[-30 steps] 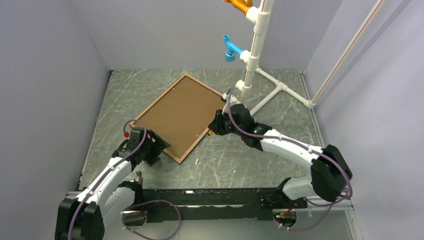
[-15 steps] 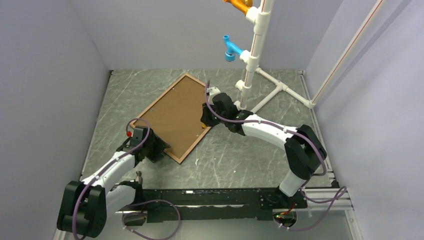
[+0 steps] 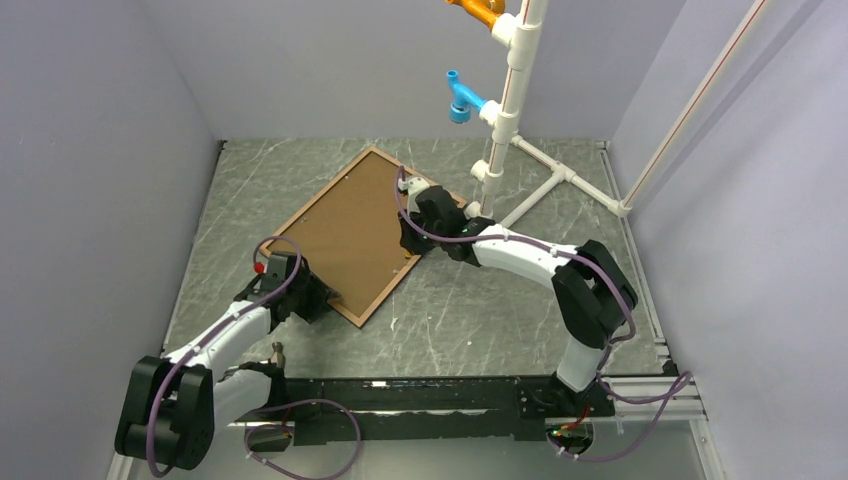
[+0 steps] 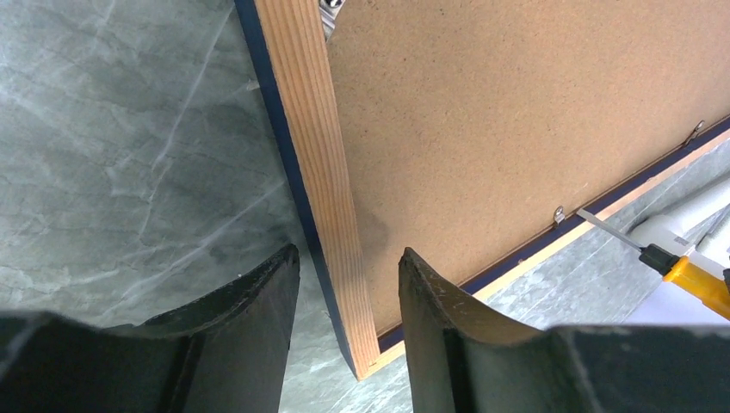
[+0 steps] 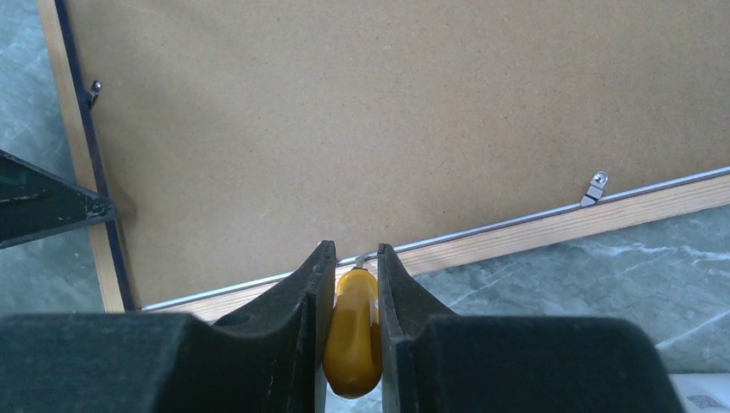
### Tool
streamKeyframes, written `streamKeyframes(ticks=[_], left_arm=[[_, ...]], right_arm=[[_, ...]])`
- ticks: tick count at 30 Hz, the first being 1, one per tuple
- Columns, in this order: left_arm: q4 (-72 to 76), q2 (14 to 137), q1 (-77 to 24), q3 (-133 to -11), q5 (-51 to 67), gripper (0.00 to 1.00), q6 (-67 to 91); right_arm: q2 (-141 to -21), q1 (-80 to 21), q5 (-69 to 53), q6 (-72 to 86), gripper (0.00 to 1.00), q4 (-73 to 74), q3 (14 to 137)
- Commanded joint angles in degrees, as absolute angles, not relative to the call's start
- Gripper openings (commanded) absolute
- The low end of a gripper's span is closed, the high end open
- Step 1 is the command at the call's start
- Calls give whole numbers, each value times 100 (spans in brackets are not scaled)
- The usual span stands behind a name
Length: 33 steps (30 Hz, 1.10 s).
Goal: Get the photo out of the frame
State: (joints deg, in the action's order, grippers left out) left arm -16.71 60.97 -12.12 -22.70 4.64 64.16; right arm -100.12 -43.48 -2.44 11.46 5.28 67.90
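The frame (image 3: 320, 190) lies face down on the table, its wooden rail (image 4: 314, 146) edged in navy blue. A brown backing board (image 3: 350, 230) fills it and hides the photo. My left gripper (image 3: 322, 297) is at the near corner. In the left wrist view its jaws (image 4: 349, 258) are open and straddle the rail, with a gap on each side. My right gripper (image 3: 408, 242) is shut on a yellow-handled screwdriver (image 5: 353, 335). The screwdriver's tip meets the frame's right rail (image 5: 551, 228) at the board's edge.
Small metal clips (image 5: 594, 185) hold the board along the rail. A white pipe stand (image 3: 510, 130) with a blue fitting (image 3: 460, 100) and an orange fitting (image 3: 478, 12) rises behind the right arm. Its feet spread over the table's back right. Grey walls close three sides.
The right arm has carried the screwdriver left and farther back along the frame's right edge. The left gripper has edged in at the near corner and its jaws have narrowed round the rail.
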Motion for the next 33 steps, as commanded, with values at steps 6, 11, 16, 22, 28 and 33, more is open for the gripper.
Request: streamKeyframes(ticks=[6,11,16,22,28,33], left_arm=[[-1532,6109,-1191,-2165,394,47,6424],[-1445,6172,-1187,-2106,448,43,6459],[-1290,6262,-1191,-2009,549,37,6504],[-1157,6388,-1187,-1838,629,23,6582],[-1350,6167,-1193,-1803,457,18,6592],[-1443,5987,-1189,-1781,393,17,6567]], right_arm=[[-10177,-4698,-332,993,0,586,7066],[-10188,-4825,-575,1261,0,317,6912],[-10244,-4825,-807,1557,0,-42,6855],[-10247,-4823,-960,1829,0,-96,6862],[-9876,-4697,-419,1479,0,349,6872],[-10020,-4341,-340,1061,0,726,7197]])
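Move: The right hand holds the screwdriver with its blade at the frame's near-right rail; the clip it goes for is about 2 cm back, 2 cm left and 8 cm below, with a second clip on that rail some 8 cm farther out and 8 cm right of it. The left hand has the near-left rail between its open fingers, about 1 cm below; that rail's clip is about 4 cm ahead and 5 cm left, the near corner 5 cm back and 5 cm right. The right hand's clip lies about 4 cm ahead and 12 cm right of the left hand. The right hand keeps its grip on the screwdriver and sweeps it nearly level, back and to the left along the near-right rail, about 6 cm past the clip, then returns roughly 3 cm forward and right, so that the tip ends just beyond the clip on the near-corner side. Meanwhile the left hand stays at the near-left rail, sinks barely half a centimetre and closes until its fingers pinch the rail from both sides, steadying the frame. ##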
